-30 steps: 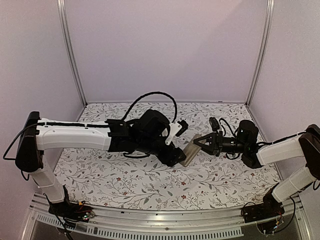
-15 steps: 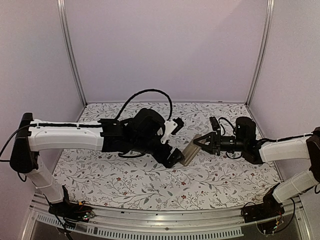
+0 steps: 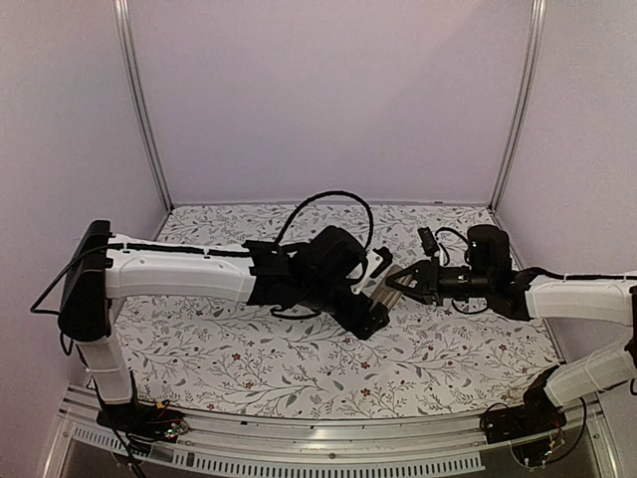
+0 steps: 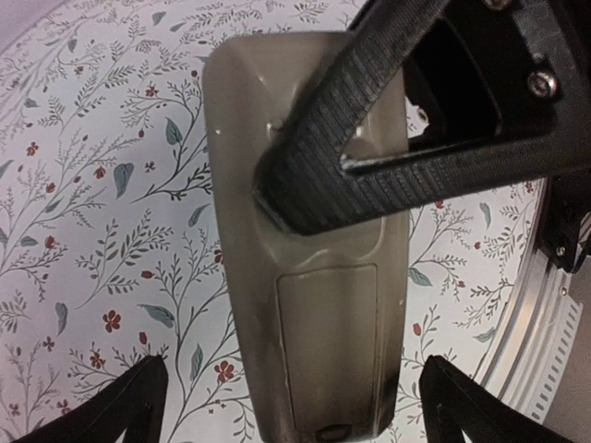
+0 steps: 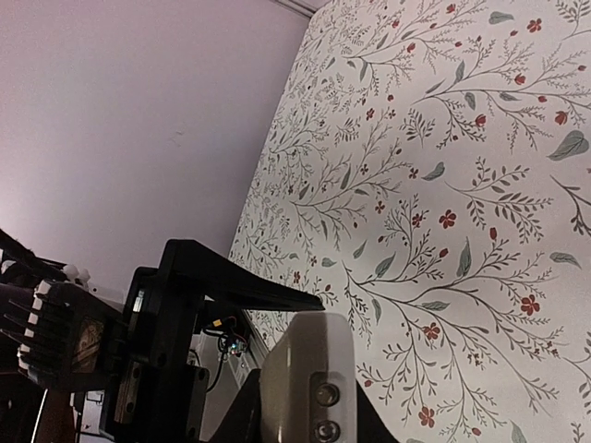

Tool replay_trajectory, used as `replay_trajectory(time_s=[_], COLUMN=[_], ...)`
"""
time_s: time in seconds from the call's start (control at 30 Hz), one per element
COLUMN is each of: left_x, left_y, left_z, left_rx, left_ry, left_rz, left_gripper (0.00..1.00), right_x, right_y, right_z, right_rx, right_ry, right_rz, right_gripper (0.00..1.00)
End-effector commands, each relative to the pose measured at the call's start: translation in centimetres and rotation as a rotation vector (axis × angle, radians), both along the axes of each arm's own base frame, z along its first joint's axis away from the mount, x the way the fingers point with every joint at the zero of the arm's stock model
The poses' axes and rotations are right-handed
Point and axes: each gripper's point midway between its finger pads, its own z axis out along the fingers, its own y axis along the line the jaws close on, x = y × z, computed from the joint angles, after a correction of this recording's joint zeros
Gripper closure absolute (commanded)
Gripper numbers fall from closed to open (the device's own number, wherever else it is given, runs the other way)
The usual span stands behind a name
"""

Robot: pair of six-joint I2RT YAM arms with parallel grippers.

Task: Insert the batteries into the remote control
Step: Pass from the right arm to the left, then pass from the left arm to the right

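Observation:
The remote control point(image 4: 309, 277) hangs above the floral cloth with its grey-beige back toward the left wrist camera; the flat cover over the battery recess is in place. My right gripper point(image 5: 309, 420) is shut on one end of it, its black finger point(image 4: 369, 138) crossing the back. My left gripper point(image 4: 294, 397) is open, its two fingertips point(image 4: 138, 401) standing either side of the remote's other end without touching it. From above, both grippers meet mid-table: left gripper point(image 3: 376, 296), right gripper point(image 3: 400, 283), the remote point(image 3: 384, 290) between them. The batteries are out of view.
The floral tablecloth point(image 3: 249, 349) covers the table inside pale walls. A metal rail point(image 3: 328, 453) runs along the near edge by the arm bases. A black cable loop point(image 3: 328, 204) arches above the left wrist.
The left jaws have opened wide, and the left wrist has moved right so that its fingers straddle the remote. The right gripper keeps its hold and has barely shifted.

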Motion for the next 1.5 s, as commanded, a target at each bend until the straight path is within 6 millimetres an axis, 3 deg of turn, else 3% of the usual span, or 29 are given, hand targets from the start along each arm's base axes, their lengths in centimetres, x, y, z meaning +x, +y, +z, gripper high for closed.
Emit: replay_trajectory(time_s=[0.0,0.07,0.17,0.33,0.57,0.63,0.7,0.83,0.9,1.03,1.2,1.33,1.47], left_x=[-0.1,0.2,0.7,1.4,1.4,1.4,0.7,-1.3,-2.4,-4.3,-5.7,-7.0,-7.8], left_y=[-1.5,-1.8,-1.9,-1.9,-1.0,-0.8,-0.8,-1.0,-0.8,-0.2,0.4,-0.2,-0.5], left_z=[0.5,-0.1,-1.1,0.0,2.8,4.0,5.1,8.2,10.1,13.1,15.7,16.6,16.5], left_rx=[-0.032,-0.021,-0.004,-0.045,-0.191,-0.235,-0.282,-0.422,-0.49,-0.566,-0.64,-0.706,-0.723], left_ry=[0.032,0.055,0.085,0.085,0.085,0.071,0.067,0.066,0.055,0.028,-0.002,0.047,0.053], left_rz=[0.0,0.007,0.021,0.034,0.005,-0.014,-0.063,-0.184,-0.25,-0.352,-0.426,-0.499,-0.511], left_gripper=[0.06,0.1,0.25,0.45,0.63,0.68,0.69,0.7,0.7,0.7,0.68,0.68,0.68], right_x=[0.3,0.3,0.3,0.4,0.2,-0.2,-0.4,-1.2,-1.8,-4.4,-7.0,-9.1,-9.8], right_y=[0.4,0.5,0.7,0.7,1.0,1.2,1.1,0.4,0.0,-1.1,-1.9,-0.3,1.2], right_z=[2.8,3.2,3.6,4.0,5.0,5.6,6.4,8.9,10.4,15.3,19.0,20.0,20.3], right_rx=[0.016,0.014,0.002,-0.014,-0.016,-0.003,0.006,0.032,0.038,0.098,0.195,0.241,0.254], right_ry=[-0.071,-0.079,-0.087,-0.103,-0.123,-0.134,-0.159,-0.249,-0.326,-0.555,-0.678,-0.673,-0.652], right_rz=[0.001,0.005,0.013,0.024,0.057,0.079,0.093,0.123,0.14,0.178,0.216,0.345,0.391], right_gripper=[0.98,0.97,0.97,0.9,0.56,0.4,0.27,0.13,0.02,0.01,0.01,0.01,0.01])
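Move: The remote control hangs in the right fingers. From the left hand's wide-open fingers, its middle is about 4 cm to the right, 3 cm ahead and 1 cm higher, with the lower end nearest. From the right hand, that middle is roughly 2 cm left, 1 cm back and 2 cm below. The left fingers it is being handed to lie some 5 cm left, 4 cm back and 3 cm below the right hand. Rightward about 2 cm goes the left hand, closing to half-open and pinching the remote's lower end while the right eases up a few centimetres with its grip. The right then spreads its fingers wide and lets go; both hands climb and draw back, the left about 16 cm up, swinging its fingers from down-right towards level, the right nearly 20 cm up, tilting some 35 degrees. ##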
